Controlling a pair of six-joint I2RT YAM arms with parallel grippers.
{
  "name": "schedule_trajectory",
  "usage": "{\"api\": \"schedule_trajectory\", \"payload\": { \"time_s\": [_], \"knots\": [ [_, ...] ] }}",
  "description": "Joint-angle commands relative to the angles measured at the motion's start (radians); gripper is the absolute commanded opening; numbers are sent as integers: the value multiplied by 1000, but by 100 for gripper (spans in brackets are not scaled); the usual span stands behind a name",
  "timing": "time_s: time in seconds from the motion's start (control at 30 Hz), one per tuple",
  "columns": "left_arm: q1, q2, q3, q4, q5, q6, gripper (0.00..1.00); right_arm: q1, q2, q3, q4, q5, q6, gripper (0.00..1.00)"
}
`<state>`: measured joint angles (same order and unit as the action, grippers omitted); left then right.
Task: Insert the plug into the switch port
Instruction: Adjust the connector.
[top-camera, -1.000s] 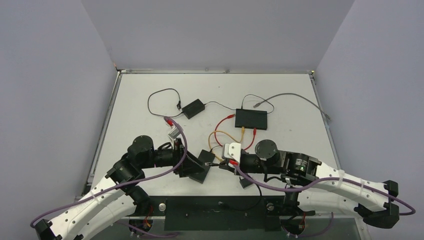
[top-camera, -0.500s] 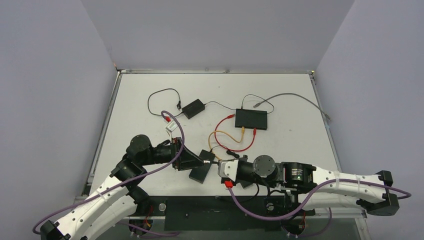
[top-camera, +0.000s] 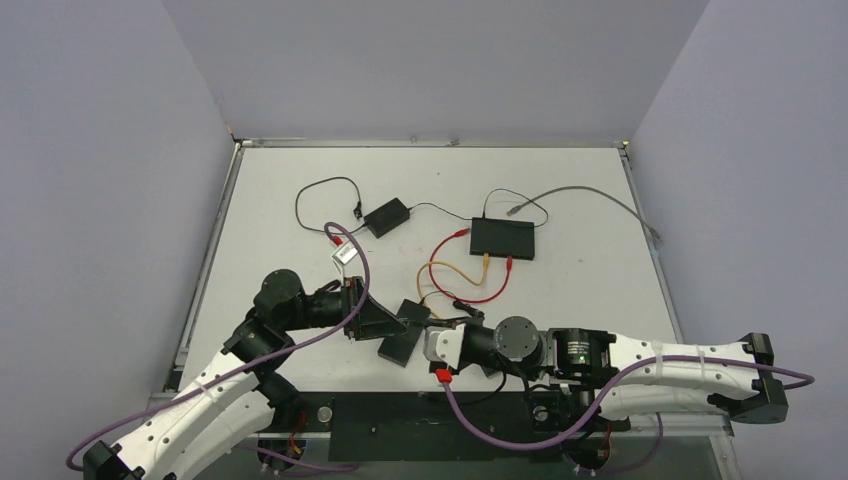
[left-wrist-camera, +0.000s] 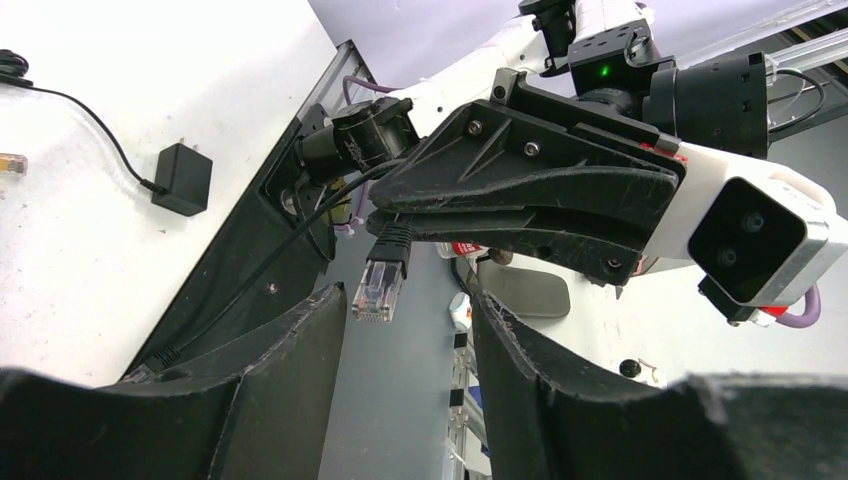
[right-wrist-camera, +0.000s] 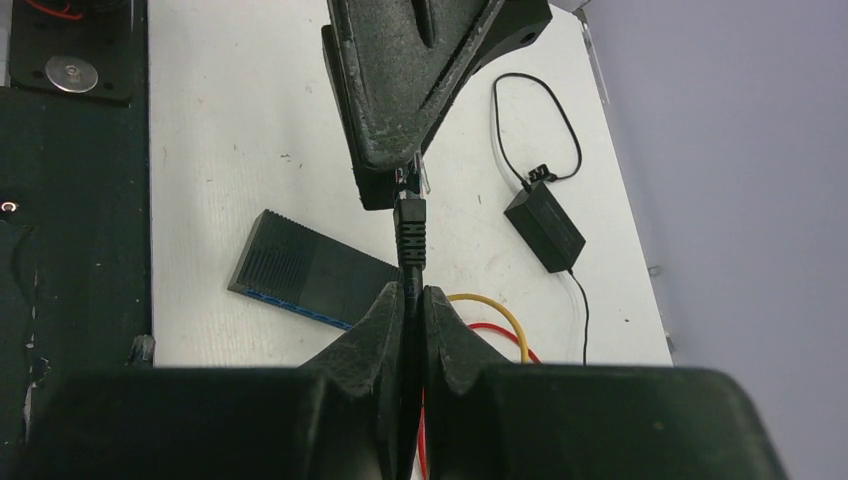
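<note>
The black switch (top-camera: 503, 237) lies at the back right of the table with red and yellow cables plugged into its near side. My right gripper (top-camera: 432, 325) (right-wrist-camera: 411, 292) is shut on a black cable just behind its clear plug (right-wrist-camera: 412, 180), held above the table and pointing at my left gripper. My left gripper (top-camera: 408, 328) (left-wrist-camera: 405, 300) is open and empty. In the left wrist view the plug (left-wrist-camera: 380, 285) hangs just ahead of the gap, nearer the left finger (left-wrist-camera: 300, 360). The switch is out of both wrist views.
A small black ribbed box with a blue edge (right-wrist-camera: 300, 270) lies on the table under the grippers. A black power adapter (top-camera: 387, 216) with a looped black cable sits at the back. A grey cable (top-camera: 580, 192) runs to the right edge. Yellow and red cables (top-camera: 450, 275) loop mid-table.
My right arm has pulled back toward the near edge and swung left, bringing the plug up to my left gripper's fingertips. My left gripper has shifted only slightly.
</note>
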<state>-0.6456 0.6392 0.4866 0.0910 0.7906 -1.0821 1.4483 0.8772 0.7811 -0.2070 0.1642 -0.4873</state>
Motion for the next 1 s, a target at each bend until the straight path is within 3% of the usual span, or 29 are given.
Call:
{"api": "schedule_trajectory", "payload": {
  "time_s": [0.0, 0.43, 0.5, 0.57, 0.77, 0.87, 0.97],
  "knots": [
    [12, 2, 6, 43, 19, 10, 46, 12, 5, 0, 70, 2, 3, 0],
    [14, 10, 3, 29, 29, 46, 29, 11, 28, 1, 69, -19, 20, 0],
    [14, 10, 4, 24, 30, 53, 21, 12, 24, 1, 65, -22, 24, 0],
    [16, 10, 5, 23, 33, 58, 4, 12, 19, 1, 61, -22, 29, 0],
    [16, 15, 13, -4, 34, 92, 0, 12, -8, 2, 32, -16, 45, 0],
    [16, 16, 12, -20, 30, 124, 0, 7, -39, -10, 24, -9, 67, 19],
    [16, 17, 12, -50, 17, 180, 0, -18, -66, -20, 34, -26, 124, 30]
  ]
}}
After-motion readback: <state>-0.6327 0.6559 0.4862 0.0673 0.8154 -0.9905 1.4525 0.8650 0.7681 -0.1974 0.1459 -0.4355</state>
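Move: The black cable's plug already sits between the left hand's open fingertips, about 1 cm ahead and 1 cm to the right of their midpoint, at the same height; from the right hand, which grips the cable behind it, the plug lies some 4 cm to the left and about 1 cm lower. Well below on the table, the ridged black box is roughly 12 cm ahead of the left hand, and the small adapter about 6 cm ahead and 18 cm to its right. Nearly in place, the left hand shuts its half-open fingers from both sides on the clear plug head, then sinks about 1 cm with the plug. The right hand first eases under 1 cm left, feeding the plug towards the left fingers, keeps its pinch until the left has closed, then opens about a fifth of its range and slips back right by the same amount, letting go of the cable. ##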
